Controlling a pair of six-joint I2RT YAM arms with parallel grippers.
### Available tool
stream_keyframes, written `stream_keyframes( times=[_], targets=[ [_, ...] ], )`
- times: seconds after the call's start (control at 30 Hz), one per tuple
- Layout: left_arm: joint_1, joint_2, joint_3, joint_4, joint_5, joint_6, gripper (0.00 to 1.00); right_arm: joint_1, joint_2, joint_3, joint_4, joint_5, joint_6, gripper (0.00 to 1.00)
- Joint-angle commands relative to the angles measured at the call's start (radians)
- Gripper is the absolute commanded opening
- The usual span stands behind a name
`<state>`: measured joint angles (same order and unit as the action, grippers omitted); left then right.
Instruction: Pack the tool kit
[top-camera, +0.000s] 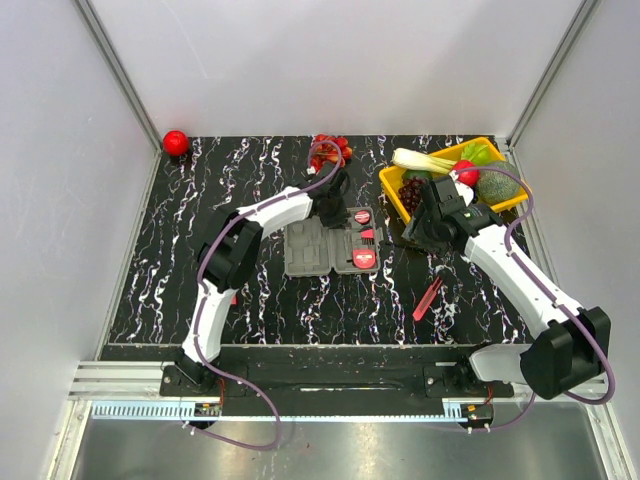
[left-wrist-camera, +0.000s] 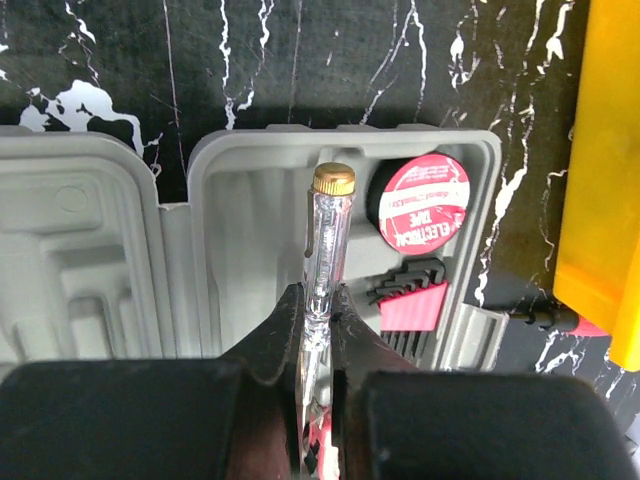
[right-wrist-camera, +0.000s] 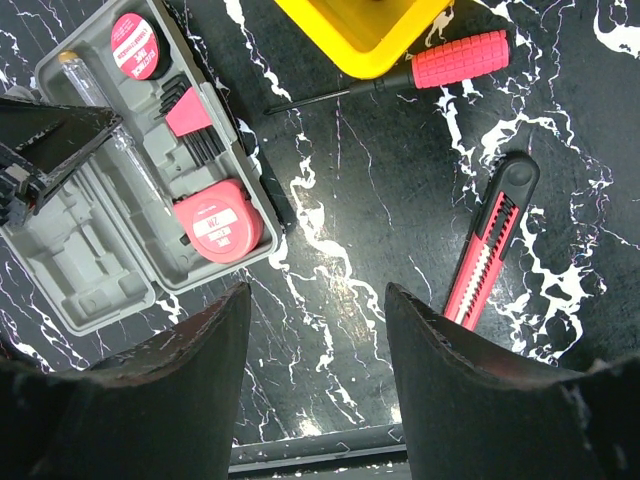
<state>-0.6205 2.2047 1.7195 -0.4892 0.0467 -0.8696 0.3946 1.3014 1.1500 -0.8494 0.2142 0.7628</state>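
Note:
The grey tool kit case (left-wrist-camera: 250, 200) lies open on the black marbled table. My left gripper (left-wrist-camera: 318, 300) is shut on a clear-handled screwdriver (left-wrist-camera: 328, 230) with a brass cap, held over the case's right half. In that half sit a red electrical tape roll (left-wrist-camera: 425, 203), hex keys (left-wrist-camera: 410, 295) and a red tape measure (right-wrist-camera: 215, 222). My right gripper (right-wrist-camera: 318, 300) is open over bare table just right of the case (right-wrist-camera: 100, 250). A red-handled screwdriver (right-wrist-camera: 460, 60) and a red knife (right-wrist-camera: 490, 245) lie loose on the table.
A yellow tray (top-camera: 392, 190) of fruit and vegetables stands at the back right, close to the case (top-camera: 305, 250). Red fruit (top-camera: 330, 150) lies behind the case and a red ball (top-camera: 176, 142) sits in the far left corner. White walls surround the table.

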Motion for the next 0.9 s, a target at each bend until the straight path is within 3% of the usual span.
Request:
stream_keyframes(
  times=[0.0, 0.3, 0.53, 0.7, 0.87],
  targets=[
    [-0.004, 0.042, 0.040, 0.041, -0.025, -0.012, 0.00, -0.008, 0.006, 0.014, 0.029, -0.021, -0.017, 0.62],
    [-0.004, 0.064, 0.058, 0.057, 0.005, -0.035, 0.04, -0.010, 0.013, 0.013, 0.029, -0.035, -0.020, 0.62],
    [-0.002, 0.030, 0.035, 0.040, -0.018, -0.017, 0.42, -0.010, 0.028, 0.023, 0.036, -0.053, -0.048, 0.63],
    [-0.004, -0.036, 0.026, 0.055, -0.042, 0.033, 0.52, -0.010, 0.056, 0.045, 0.052, -0.078, -0.080, 0.63],
    [-0.004, -0.099, 0.009, 0.063, -0.102, 0.054, 0.54, -0.010, 0.084, 0.057, 0.064, -0.101, -0.080, 0.63]
  ],
)
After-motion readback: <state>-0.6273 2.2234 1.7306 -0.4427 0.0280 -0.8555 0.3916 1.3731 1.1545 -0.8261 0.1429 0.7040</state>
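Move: The left hand holds the clear screwdriver by its handle just over its place in the case's right half; the middle of that place is about 3 cm back from the hand and 2 cm below it. At that same depth, the electrical tape lies some 3 cm ahead and 4 cm right, the hex keys 1 cm back and 4 cm right, and the tape measure about 8 cm back and 5 cm right. From the right hand, that place is roughly 8 cm ahead, 19 cm left and 14 cm below. The left hand lowers the clear screwdriver the last 1 cm into the case's right half, easing about 1 cm forward and to the right, stops there, then spreads its fingers to about half open, lets go of the handle, and rises by just under 1 cm. The open, empty right hand hovers at first, then sinks about 2 cm and slides some 1 cm left towards the case, turning about 5 degrees counter-clockwise. ##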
